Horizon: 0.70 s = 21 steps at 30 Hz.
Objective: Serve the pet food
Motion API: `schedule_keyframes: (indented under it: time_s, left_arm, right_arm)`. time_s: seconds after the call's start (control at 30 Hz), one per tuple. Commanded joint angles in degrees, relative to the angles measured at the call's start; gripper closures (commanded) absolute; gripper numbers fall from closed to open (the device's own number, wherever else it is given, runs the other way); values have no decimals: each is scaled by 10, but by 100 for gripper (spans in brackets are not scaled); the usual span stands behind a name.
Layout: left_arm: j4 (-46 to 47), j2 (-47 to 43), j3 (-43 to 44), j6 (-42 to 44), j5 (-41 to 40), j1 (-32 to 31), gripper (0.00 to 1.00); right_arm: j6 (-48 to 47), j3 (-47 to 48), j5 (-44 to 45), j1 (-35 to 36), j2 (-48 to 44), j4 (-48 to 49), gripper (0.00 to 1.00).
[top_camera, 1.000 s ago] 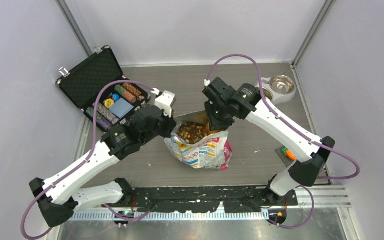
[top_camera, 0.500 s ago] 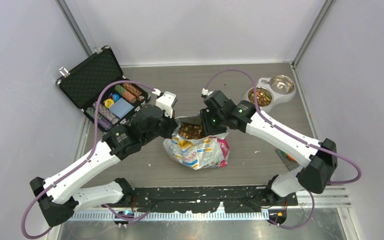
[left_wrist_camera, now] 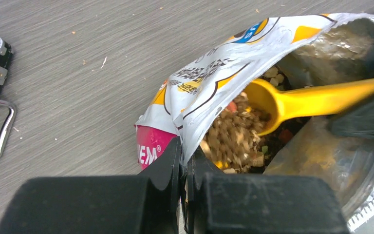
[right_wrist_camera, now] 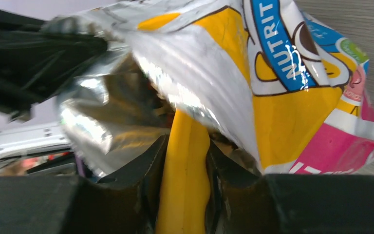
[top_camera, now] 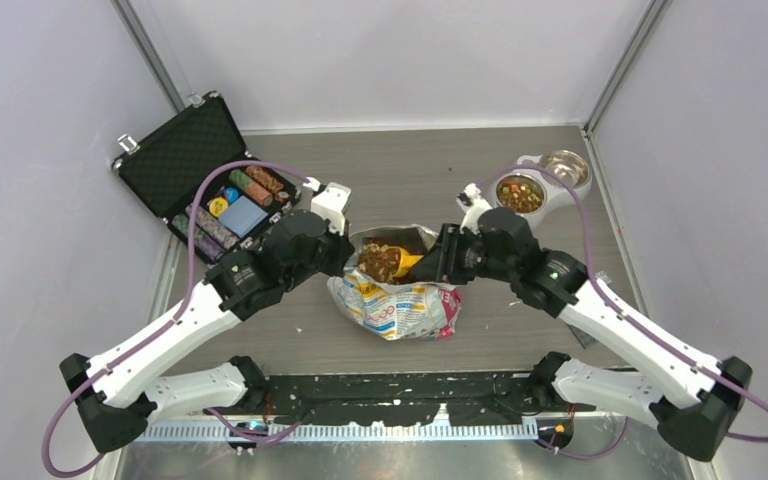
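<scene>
The pet food (top_camera: 380,262) (left_wrist_camera: 233,136) fills the open printed foil bag (top_camera: 400,305) (left_wrist_camera: 209,83) (right_wrist_camera: 282,97) at the table's middle. My left gripper (top_camera: 345,255) (left_wrist_camera: 186,156) is shut on the bag's left rim and holds the mouth open. A yellow scoop (top_camera: 412,262) (left_wrist_camera: 311,100) (right_wrist_camera: 185,165) reaches into the bag from the right, its cup against the kibble. My right gripper (top_camera: 445,255) (right_wrist_camera: 185,156) is shut on the scoop's handle. More pet food (top_camera: 520,194) lies in the left cup of the double bowl (top_camera: 543,182) at the back right.
An open black case (top_camera: 175,155) with poker chips (top_camera: 255,185) stands at the back left, close to my left arm. The double bowl's right cup (top_camera: 566,168) is bare steel. Grey walls close in on three sides.
My right arm has swung its elbow toward the near right, turning the scoop to a sideways reach into the bag. The bowl is uncovered. My left gripper stays put.
</scene>
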Motion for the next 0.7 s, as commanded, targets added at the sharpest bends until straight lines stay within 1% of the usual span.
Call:
schedule_keyframes:
  time_s: [0.0, 0.27, 0.5, 0.67]
  left_arm:
    - [67, -12, 23, -5, -13, -2, 100]
    - [73, -2, 17, -6, -13, -2, 100]
    - [79, -9, 9, -6, -3, -2, 100]
    - [84, -22, 3, -5, 0, -2, 100]
  right_arm:
    - [50, -15, -85, -36, -64, 79, 95]
    - [11, 40, -38, -51, -118, -21, 95]
    - [21, 21, -15, -54, -166, -31, 95]
    - [31, 9, -21, -58, -189, -17, 95]
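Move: The right hand holds the yellow scoop by its handle, its head still down in the food bag; the bag's middle lies about 9 cm to the left, 2 cm back and 10 cm below. The bowl already holding food is roughly 22 cm ahead, 19 cm to the right and 19 cm below, and the empty bowl about 6 cm beyond it and 10 cm farther right. From the left hand, which pinches the bag's rim, the empty bowl lies some 25 cm ahead and 46 cm to the right. Keeping its grip on the handle, the right hand lifts the scoop some 8 cm up out of the food while drawing about 5 cm to the right and a little back, the rise quickest at first, and tips the finger ends and scoop head up by about 15 degrees so the load rides nearly level. The left hand stays practically still, its shut fingers still pinching the left side of the bag's rim and holding the mouth open. ##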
